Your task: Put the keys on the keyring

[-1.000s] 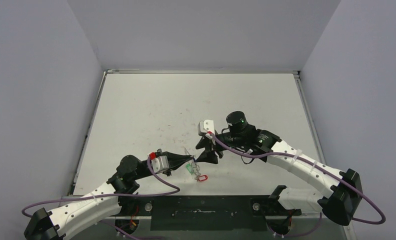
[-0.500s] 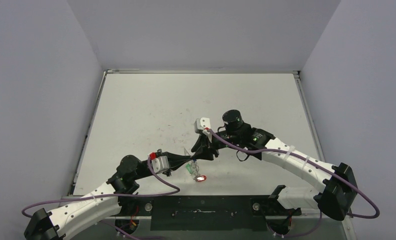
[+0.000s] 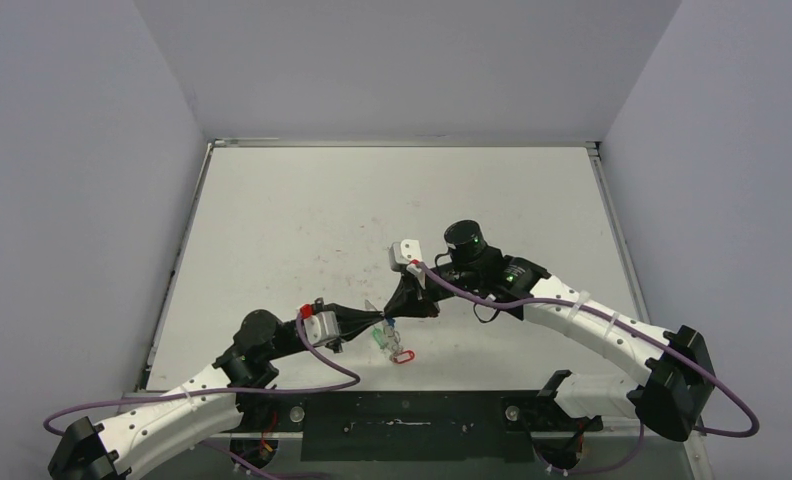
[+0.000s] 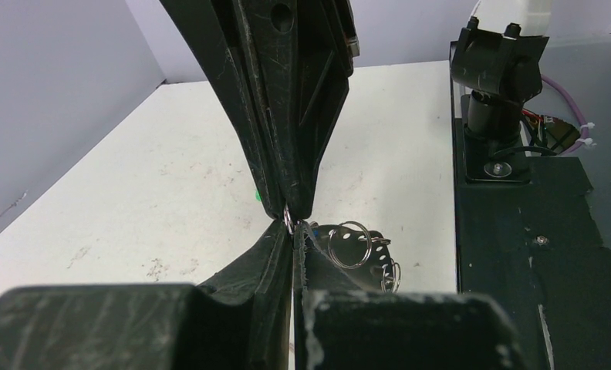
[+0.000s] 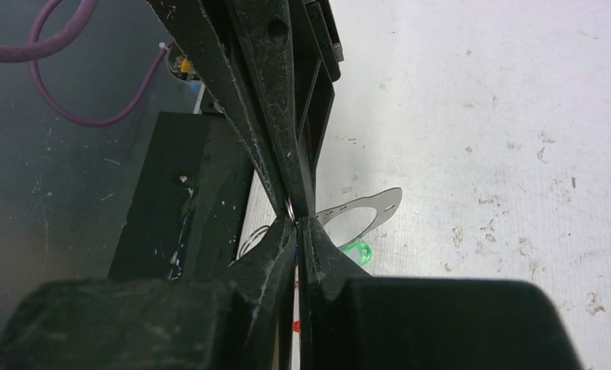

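The keyring [image 5: 366, 203], a thin silver-grey sheet-metal hoop with punched holes and wire loops [image 4: 349, 243], hangs well above the table toward its front. My left gripper [image 3: 377, 319] and right gripper [image 3: 394, 309] meet tip to tip. Both are shut on the same small wire loop [image 4: 288, 220] at the hoop's rim. Below the hoop hang keys with a green tag [image 3: 380, 336] and a red tag [image 3: 402, 355]. The green tag [image 5: 356, 249] shows beside my right fingers. The small metal parts by the tags show below the fingers.
The black mounting plate [image 3: 402, 422] with both arm bases runs along the near edge, close below the tags. Purple cables [image 3: 472, 300] loop off both wrists. Grey walls enclose the white table [image 3: 372, 200] on three sides.
My right gripper has moved left to the left gripper's tips and shut on the small loop. The red tag swung a little. The left arm has stayed put.
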Controlling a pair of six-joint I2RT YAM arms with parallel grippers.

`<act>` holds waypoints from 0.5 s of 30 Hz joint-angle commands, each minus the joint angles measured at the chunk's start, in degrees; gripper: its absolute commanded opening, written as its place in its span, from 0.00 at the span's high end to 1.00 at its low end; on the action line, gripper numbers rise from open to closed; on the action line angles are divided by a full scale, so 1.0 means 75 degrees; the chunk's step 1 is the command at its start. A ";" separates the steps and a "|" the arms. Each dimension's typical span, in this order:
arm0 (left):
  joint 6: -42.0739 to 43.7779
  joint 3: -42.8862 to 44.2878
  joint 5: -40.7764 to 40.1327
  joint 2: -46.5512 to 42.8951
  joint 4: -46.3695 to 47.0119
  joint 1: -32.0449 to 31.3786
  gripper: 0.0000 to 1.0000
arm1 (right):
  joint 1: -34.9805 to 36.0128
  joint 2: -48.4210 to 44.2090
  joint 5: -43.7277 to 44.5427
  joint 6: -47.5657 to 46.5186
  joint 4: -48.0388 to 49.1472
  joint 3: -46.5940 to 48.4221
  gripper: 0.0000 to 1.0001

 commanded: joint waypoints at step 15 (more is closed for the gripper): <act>0.0843 0.1067 -0.0358 -0.0250 -0.1757 -0.0033 0.73 | 0.0805 0.0414 0.3094 -0.0843 -0.3178 0.1769 1.00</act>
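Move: The small ring that carries the keyring is caught between both hands' shut fingertips: about 1 cm to the right of the left hand's point, level with it, and right at the right hand's point. From the right hand, the keyring plate hangs straight below by about 6 cm. The green tag is roughly 1 cm ahead, 2 cm left and 6 cm below, the red tag about 2 cm back, 2 cm right and 9 cm below. The small ring passes over to the right hand, which keeps its pinch. Both hands first sink about half a centimetre together. Then the left fingers open about a quarter and let go, that hand easing up about 1 cm. The right hand goes on down and away to its right, slightly forward, about 2 cm in all, its fingertips tipping some 10 degrees farther down. ##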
